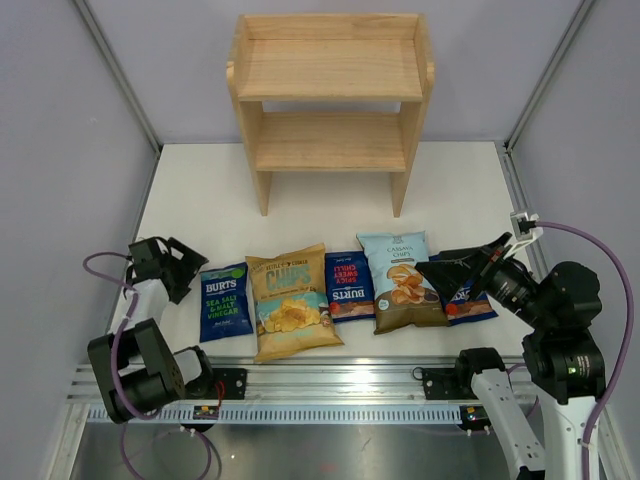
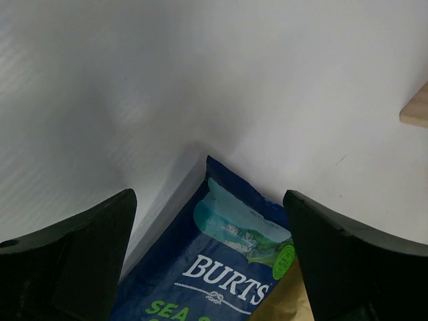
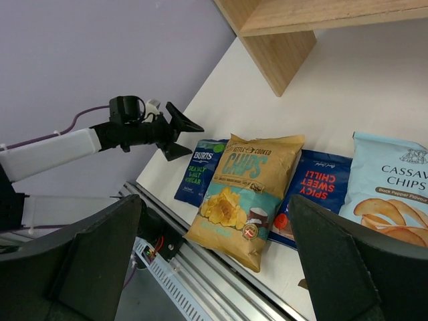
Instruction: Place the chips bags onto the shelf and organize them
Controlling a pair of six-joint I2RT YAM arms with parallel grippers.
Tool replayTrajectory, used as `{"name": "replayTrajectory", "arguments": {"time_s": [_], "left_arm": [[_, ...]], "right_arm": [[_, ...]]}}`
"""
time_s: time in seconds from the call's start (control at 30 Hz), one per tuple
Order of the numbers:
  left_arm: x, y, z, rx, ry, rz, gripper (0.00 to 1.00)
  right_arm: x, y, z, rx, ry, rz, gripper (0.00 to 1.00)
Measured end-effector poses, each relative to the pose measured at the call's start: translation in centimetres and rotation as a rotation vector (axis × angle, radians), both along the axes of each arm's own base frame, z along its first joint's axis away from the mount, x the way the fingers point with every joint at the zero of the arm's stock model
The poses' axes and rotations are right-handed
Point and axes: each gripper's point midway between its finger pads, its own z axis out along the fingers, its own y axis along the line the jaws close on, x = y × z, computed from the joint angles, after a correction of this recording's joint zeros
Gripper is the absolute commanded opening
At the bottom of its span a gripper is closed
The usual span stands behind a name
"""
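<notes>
The light-wood two-tier shelf stands at the back of the table with both tiers bare. Several chips bags lie in a row near the front edge: a dark-blue Burts sea-salt bag, a tan Chips bag, a dark-blue spicy-chilli bag, a light-blue Cassava bag, and a dark-blue bag partly hidden under my right gripper. That gripper hovers open above the row. My left gripper is open just left of the Burts bag, whose top edge lies between its fingers.
A metal rail runs along the near table edge in front of the bags. Grey walls close in the left, right and back sides. The shelf's leg shows at the right edge of the left wrist view.
</notes>
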Motion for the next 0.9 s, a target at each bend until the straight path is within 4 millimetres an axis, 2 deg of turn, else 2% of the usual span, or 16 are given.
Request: {"name": "replayTrajectory", "arguments": {"time_s": [0.1, 0.23, 0.3, 0.43, 0.53, 0.6, 0.67, 0.8, 0.83, 0.9], "left_arm": [[0.4, -0.9, -1.4, -0.05, 0.008, -0.042, 0.8], [1.5, -0.9, -1.5, -0.054, -0.027, -0.074, 0.7], [1.9, -1.1, -1.6, -0.059, -0.042, -0.086, 0.61], [1.9, -1.4, -2.0, -0.071, -0.055, -0.102, 0.52], [1.7, -1.7, -2.2, -0.077, -0.056, -0.108, 0.44], [1.4, -1.8, -2.3, -0.082, -0.053, -0.107, 0.36], [0.8, -2.1, -2.6, -0.088, -0.042, -0.103, 0.22], [-0.1, -2.4, -2.3, -0.096, -0.033, -0.093, 0.03], [-0.2, -2.5, -2.0, -0.092, -0.042, -0.09, 0.0], [-0.3, -2.4, -0.9, -0.078, -0.071, -0.085, 0.0]], "right_arm": [[-0.1, 0.1, 0.0, 0.001, 0.0, 0.005, 1.0], [-0.1, 0.1, 0.0, 0.002, 0.0, 0.005, 0.99], [-0.1, 0.1, 0.1, 0.005, 0.001, 0.005, 0.99], [0.0, 0.1, 0.4, 0.01, -0.011, 0.005, 1.0], [0.2, 0.1, 0.5, 0.012, -0.013, 0.005, 0.99], [0.3, 0.1, 0.6, 0.014, -0.012, 0.005, 0.99], [0.4, 0.2, 0.6, 0.017, -0.008, 0.005, 0.99], [0.5, 0.2, 0.6, 0.02, -0.003, 0.005, 1.0], [0.5, 0.2, 0.5, 0.02, -0.001, 0.005, 0.99], [0.7, 0.2, 0.5, 0.022, 0.002, 0.005, 0.99]]}}
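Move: The left gripper is open just above the table, at the top-left corner of the sea salt and vinegar bag. That bag's middle lies some 6 cm back, 8 cm to the right and 3 cm lower. At that same lower level, the gold chips bag's middle is about 6 cm back and 23 cm right, and the shelf's near left foot 17 cm ahead and 16 cm right. From the right gripper, the sea salt bag is about 45 cm left, 4 cm ahead and 35 cm below. Ease the left gripper down to the table and to the right, about 2.5 cm each, nosing some 2 cm forward and then drawing back as the fingers close from wide open to shut. Pinch the top-left corner of the sea salt and vinegar bag, then start up with it by roughly 2 cm. ##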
